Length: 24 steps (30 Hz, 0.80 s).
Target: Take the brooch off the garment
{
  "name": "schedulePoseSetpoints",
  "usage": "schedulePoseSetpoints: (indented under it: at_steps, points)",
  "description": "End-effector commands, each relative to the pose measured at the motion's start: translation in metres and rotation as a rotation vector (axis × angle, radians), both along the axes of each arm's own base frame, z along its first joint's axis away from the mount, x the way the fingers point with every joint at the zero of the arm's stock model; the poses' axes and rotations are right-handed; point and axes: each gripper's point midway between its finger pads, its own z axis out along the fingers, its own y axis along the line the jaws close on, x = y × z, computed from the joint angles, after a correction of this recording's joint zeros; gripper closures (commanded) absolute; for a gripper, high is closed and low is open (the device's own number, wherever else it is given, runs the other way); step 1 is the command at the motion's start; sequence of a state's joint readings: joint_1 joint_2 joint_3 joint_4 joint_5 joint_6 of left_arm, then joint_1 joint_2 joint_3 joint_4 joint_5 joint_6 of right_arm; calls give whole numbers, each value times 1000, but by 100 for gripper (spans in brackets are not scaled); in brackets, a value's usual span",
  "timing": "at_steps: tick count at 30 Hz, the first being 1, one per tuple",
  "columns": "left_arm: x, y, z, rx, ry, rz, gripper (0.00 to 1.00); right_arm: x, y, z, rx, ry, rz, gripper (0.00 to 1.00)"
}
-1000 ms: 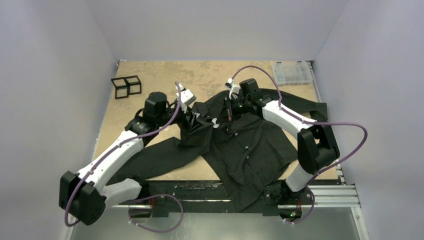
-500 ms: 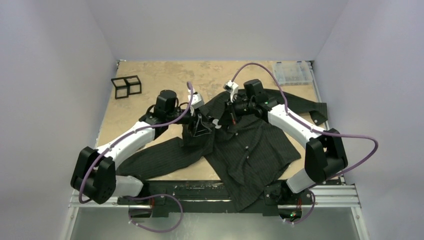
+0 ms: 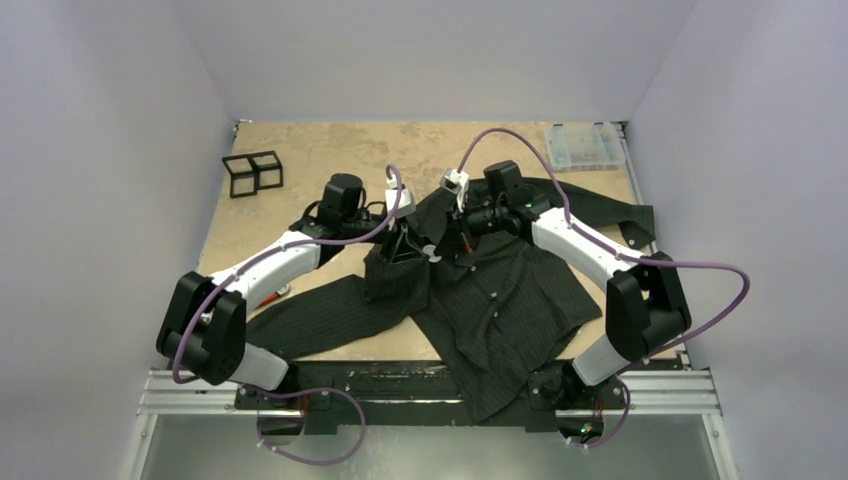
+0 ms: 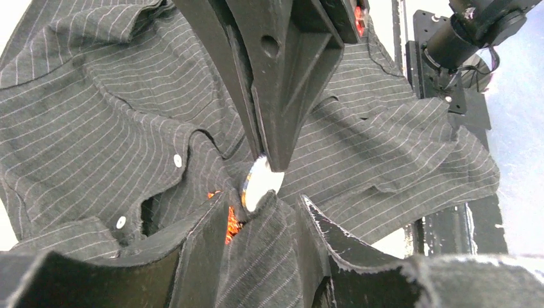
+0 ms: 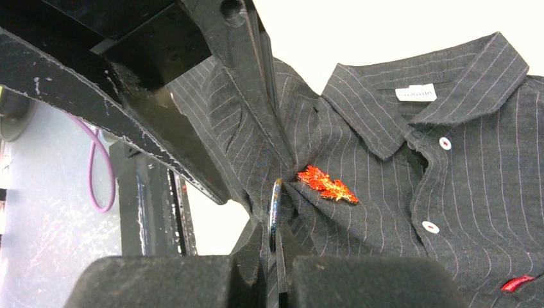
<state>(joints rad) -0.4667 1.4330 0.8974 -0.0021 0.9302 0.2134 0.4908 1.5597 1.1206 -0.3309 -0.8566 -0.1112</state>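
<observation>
The black pinstriped garment (image 3: 500,300) lies spread on the table, collar at the far side. The brooch is an orange-red leaf shape (image 5: 327,185) pinned left of the button row; its edge also peeks out in the left wrist view (image 4: 228,223). A round silvery disc (image 4: 260,183) sits at the fabric behind it. My right gripper (image 5: 274,247) is shut on this disc, seen edge-on (image 5: 276,205). My left gripper (image 4: 260,208) is closing on a raised fold of the garment just beside the disc. Both grippers meet tip to tip in the top view: left (image 3: 408,252), right (image 3: 442,248).
A black wire cube frame (image 3: 252,173) stands at the far left of the table (image 3: 330,150). A clear plastic box (image 3: 585,145) is at the far right. A small red label (image 5: 516,282) shows lower on the shirt. One sleeve (image 3: 310,315) trails toward the left arm's base.
My left arm has swung right and forward, bringing its gripper up against the right gripper. The right gripper has shifted slightly.
</observation>
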Motion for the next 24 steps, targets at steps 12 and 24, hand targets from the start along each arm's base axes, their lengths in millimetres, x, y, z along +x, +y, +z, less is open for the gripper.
schedulePoseSetpoints:
  at_steps: [12,24]
  points:
    - [10,-9,0,10,-36,-87,76,-3,11,21,62,-96,123,100]
    - [2,-17,12,-39,42,-117,83,-7,12,24,73,-117,146,100]
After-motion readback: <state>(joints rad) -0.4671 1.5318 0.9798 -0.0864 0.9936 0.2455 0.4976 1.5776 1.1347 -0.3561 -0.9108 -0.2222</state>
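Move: The round brooch, its outer rim already pinched by the shut right fingers, stands edge-up about 2 cm to the left hand's right, 1 cm lower and level fore and aft. From the right hand, its middle is 1 cm to the left and roughly 1 cm down. From the left hand, the orange leaf lies some 3 cm ahead, 1 cm right and 3 cm below, and the collar about 8 cm ahead, 3 cm left and 3 cm lower. Around the brooch's free rim, where the garment bulges up, the left fingers close from under half open to a narrow gap, while that hand dips nearly 2 cm, swinging about 1 cm forward and back again, then rises roughly 1 cm and edges right, in towards the brooch. The right fingers keep their pinch on the opposite rim, turning about 5 degrees counter-clockwise almost in place. ##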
